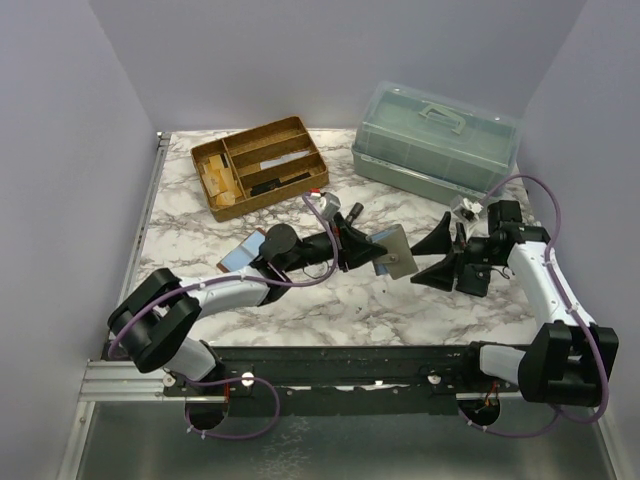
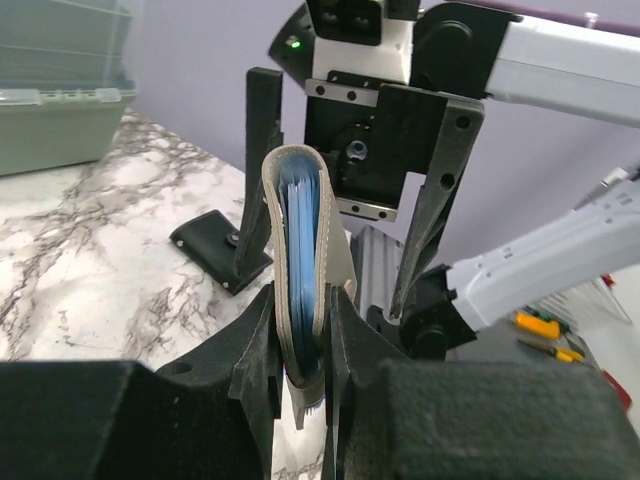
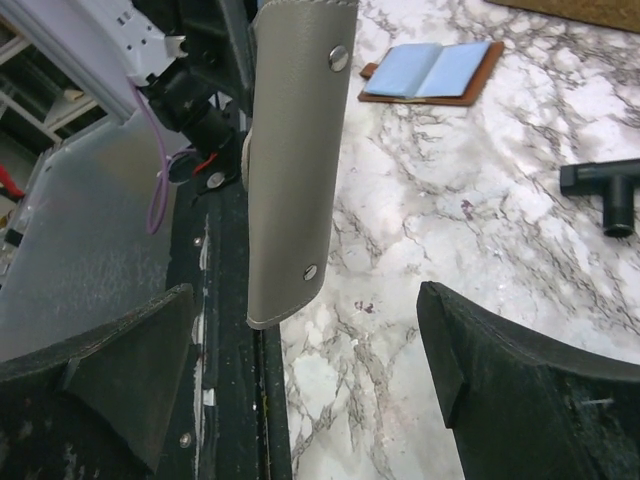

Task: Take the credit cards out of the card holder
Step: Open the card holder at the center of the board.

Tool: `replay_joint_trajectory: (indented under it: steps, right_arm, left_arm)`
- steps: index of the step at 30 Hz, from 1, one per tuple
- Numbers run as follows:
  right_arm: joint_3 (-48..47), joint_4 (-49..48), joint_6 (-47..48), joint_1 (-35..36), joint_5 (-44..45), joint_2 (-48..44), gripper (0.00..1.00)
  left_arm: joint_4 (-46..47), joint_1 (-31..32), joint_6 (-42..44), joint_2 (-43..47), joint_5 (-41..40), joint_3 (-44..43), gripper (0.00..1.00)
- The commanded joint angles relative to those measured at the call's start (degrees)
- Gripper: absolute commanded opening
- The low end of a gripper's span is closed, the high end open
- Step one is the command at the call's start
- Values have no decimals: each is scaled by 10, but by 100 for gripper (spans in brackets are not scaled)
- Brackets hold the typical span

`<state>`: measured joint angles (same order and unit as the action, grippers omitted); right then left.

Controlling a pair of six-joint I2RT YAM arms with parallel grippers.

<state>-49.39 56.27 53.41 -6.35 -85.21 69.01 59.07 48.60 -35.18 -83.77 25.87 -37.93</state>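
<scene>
My left gripper (image 1: 375,250) (image 2: 303,330) is shut on a folded grey card holder (image 1: 397,252) (image 2: 283,215), held on edge above the table's middle. Seen edge-on, the light-blue plastic sleeves (image 2: 300,225) are tucked between its two flaps. My right gripper (image 1: 428,250) (image 3: 305,340) stands wide open facing the holder's free end, with nothing touching its fingers (image 3: 110,370). The holder (image 3: 295,150) hangs just beyond them, snaps showing. A second, brown card holder (image 1: 243,252) (image 3: 432,72) lies spread open on the table by the left arm, showing light-blue plastic sleeves.
A wooden divided tray (image 1: 260,165) sits at the back left and a translucent green lidded box (image 1: 435,140) at the back right. A small black part (image 2: 215,250) (image 3: 610,185) lies on the marble. A black rail (image 1: 350,365) runs along the near edge.
</scene>
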Motion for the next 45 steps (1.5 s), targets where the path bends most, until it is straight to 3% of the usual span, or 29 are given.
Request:
replay_joint_trajectory:
  steps: [1,5,16,28,33,37,39,41,45]
  right_arm:
    - [-22,70,87,22,-30,11,99]
    - [-24,102,120,32,-41,16,98]
    - [-12,-7,-25,40,-35,12,91]
    - [-11,-29,-62,50,-40,18,80]
    - [-14,-31,-66,58,-40,24,59]
    - [-20,-31,-65,63,-31,25,23]
    - [-25,-36,-71,63,-19,23,11]
    - [-28,-49,-87,63,1,18,5]
    - [-16,-105,-141,63,42,-6,1]
  left_arm:
    - [26,-17,-14,-6,152,-37,8]
    - [17,-18,-12,-14,171,-51,8]
    - [14,-18,-5,-34,164,-75,8]
    - [14,-13,-6,-52,168,-94,8]
    - [15,-13,-7,-58,168,-100,8]
    - [15,-12,-11,-61,159,-104,10]
    - [15,-12,-18,-58,131,-98,17]
    - [14,-13,-23,-40,64,-76,38]
    - [7,-13,-26,42,-99,3,77]
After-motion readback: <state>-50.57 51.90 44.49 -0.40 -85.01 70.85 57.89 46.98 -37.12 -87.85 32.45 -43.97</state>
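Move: Between the two hands hangs the card holder, pinched in the left fingers, its middle about 4 cm to the right of that hand and 2 cm below. From the open right hand it lies some 6 cm left, 2 cm ahead and 2 cm up. Near the table top, about 20 cm below the right hand, the black wallet lies 16 cm right and 6 cm ahead, the black T-piece 13 cm left and 18 cm ahead. Handing over the card holder, the left hand draws back about 2 cm with a 13-degree clockwise turn, then eases some 1.5 cm right towards the right hand. The right hand comes about 2 cm left and 1 cm back, and its wide-open fingers shut on the holder's right end, pinching it. Only then do the left fingers open, letting go as that hand swings forward and turns partly back. ##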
